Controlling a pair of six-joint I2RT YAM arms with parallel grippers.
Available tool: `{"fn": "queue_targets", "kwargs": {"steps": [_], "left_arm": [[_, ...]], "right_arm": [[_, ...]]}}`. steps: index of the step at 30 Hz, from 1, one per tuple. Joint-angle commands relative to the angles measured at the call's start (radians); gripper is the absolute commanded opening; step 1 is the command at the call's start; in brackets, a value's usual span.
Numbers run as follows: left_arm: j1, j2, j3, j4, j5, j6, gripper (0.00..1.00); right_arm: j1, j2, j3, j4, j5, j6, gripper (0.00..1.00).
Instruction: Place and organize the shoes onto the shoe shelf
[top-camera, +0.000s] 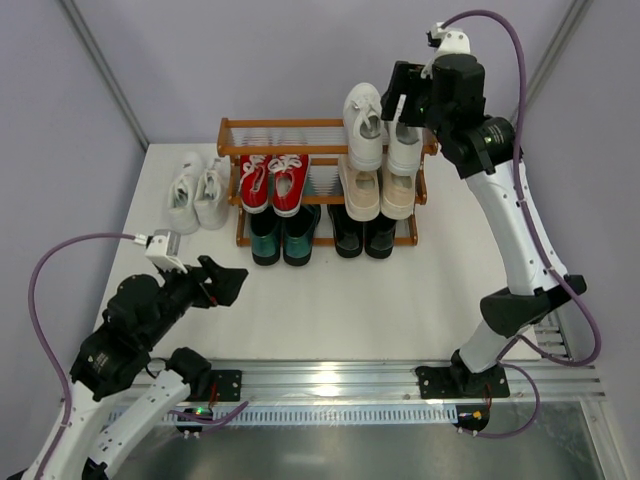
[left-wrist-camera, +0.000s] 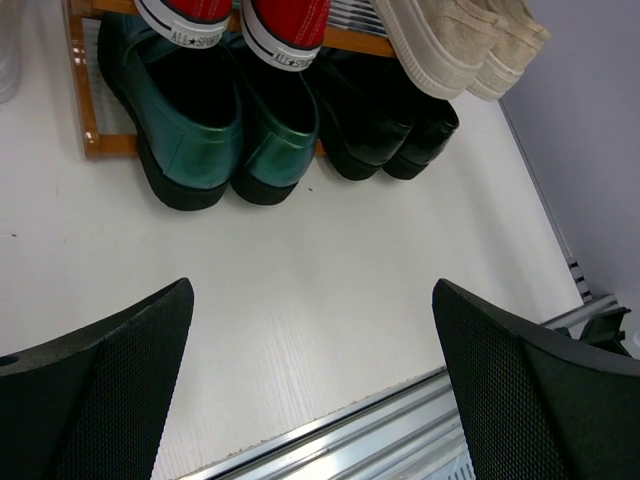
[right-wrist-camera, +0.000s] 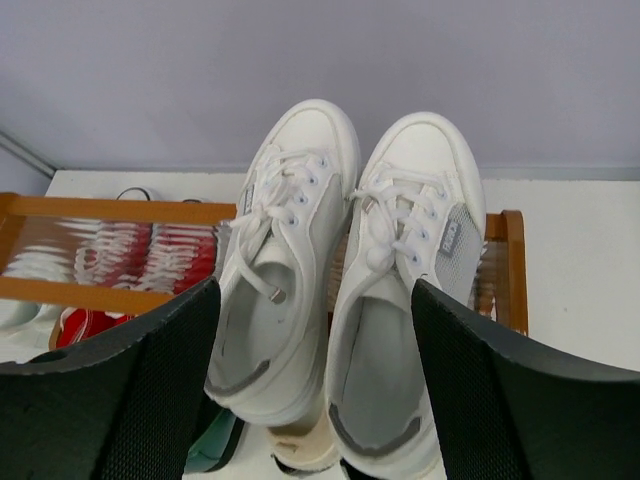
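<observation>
The shoe shelf (top-camera: 232, 135) stands at the back of the table. A white sneaker pair (top-camera: 365, 125) sits side by side on its top tier at the right, heels over the front rail. My right gripper (top-camera: 393, 108) hangs just above them, open. In the right wrist view its fingers (right-wrist-camera: 170, 360) flank the heels of both white sneakers (right-wrist-camera: 290, 290) without clamping them. Red sneakers (top-camera: 272, 182) and beige sneakers (top-camera: 378, 192) fill the middle tier. Green loafers (top-camera: 282, 235) and black loafers (top-camera: 364, 235) fill the bottom. Another white pair (top-camera: 198, 190) sits on the table left of the shelf. My left gripper (top-camera: 232, 283) hovers open and holds nothing.
The left half of the top tier (right-wrist-camera: 100, 210) holds no shoes. An aluminium rail (top-camera: 330, 380) runs along the near table edge by the arm bases. Purple walls close in behind and to the right of the shelf. Bare tabletop (left-wrist-camera: 300, 260) lies between my left gripper and the loafers.
</observation>
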Motion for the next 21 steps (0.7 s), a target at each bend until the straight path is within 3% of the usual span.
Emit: {"fn": "queue_targets", "kwargs": {"steps": [1, 7, 10, 14, 17, 18, 21], "left_arm": [[-0.003, 0.041, 0.059, 0.034, -0.091, -0.007, 1.0], [-0.003, 0.166, 0.157, 0.02, -0.245, 0.019, 1.0], [-0.003, 0.233, 0.186, -0.004, -0.418, 0.031, 1.0], [0.023, 0.354, 0.223, -0.052, -0.518, 0.029, 1.0], [0.141, 0.405, 0.216, -0.039, -0.388, 0.017, 1.0], [0.187, 0.443, 0.21, -0.032, -0.251, 0.014, 1.0], [0.441, 0.489, 0.158, 0.009, -0.074, -0.004, 1.0]], "right_arm": [[-0.003, -0.153, -0.091, 0.133, -0.079, -0.016, 0.78], [0.056, -0.524, -0.421, 0.341, -0.017, -0.057, 0.82], [0.059, -0.662, -0.551, 0.357, -0.003, -0.054, 0.85], [0.059, -0.802, -0.678, 0.317, -0.004, -0.051, 1.0], [0.059, -0.899, -0.76, 0.276, -0.013, -0.048, 1.0], [0.059, -0.921, -0.787, 0.263, -0.017, -0.046, 1.0], [0.059, -0.997, -0.835, 0.219, -0.043, -0.033, 1.0]]}}
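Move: The loose white pair that my left hand goes for lies about 32 cm ahead, 20 cm to its left and 22 cm below. The red sneakers stand some 30 cm ahead of that hand and 6 cm right, slightly below; the green loafers about 28 cm ahead, 7 cm right, 22 cm down. From my right hand, the shelved white sneakers are roughly 8 cm straight ahead and 10 cm lower, the beige pair 5 cm ahead, 2 cm left, 21 cm down. I draw my right hand back some 22 cm and off to the right, away from the shelved white sneakers, arching up and then sinking a little while it tips up and opens fully, empty. Meanwhile my open left hand heads forward and left about 12 cm towards the loose white pair, rising slightly before it dips, swinging counter-clockwise and tipping down. ##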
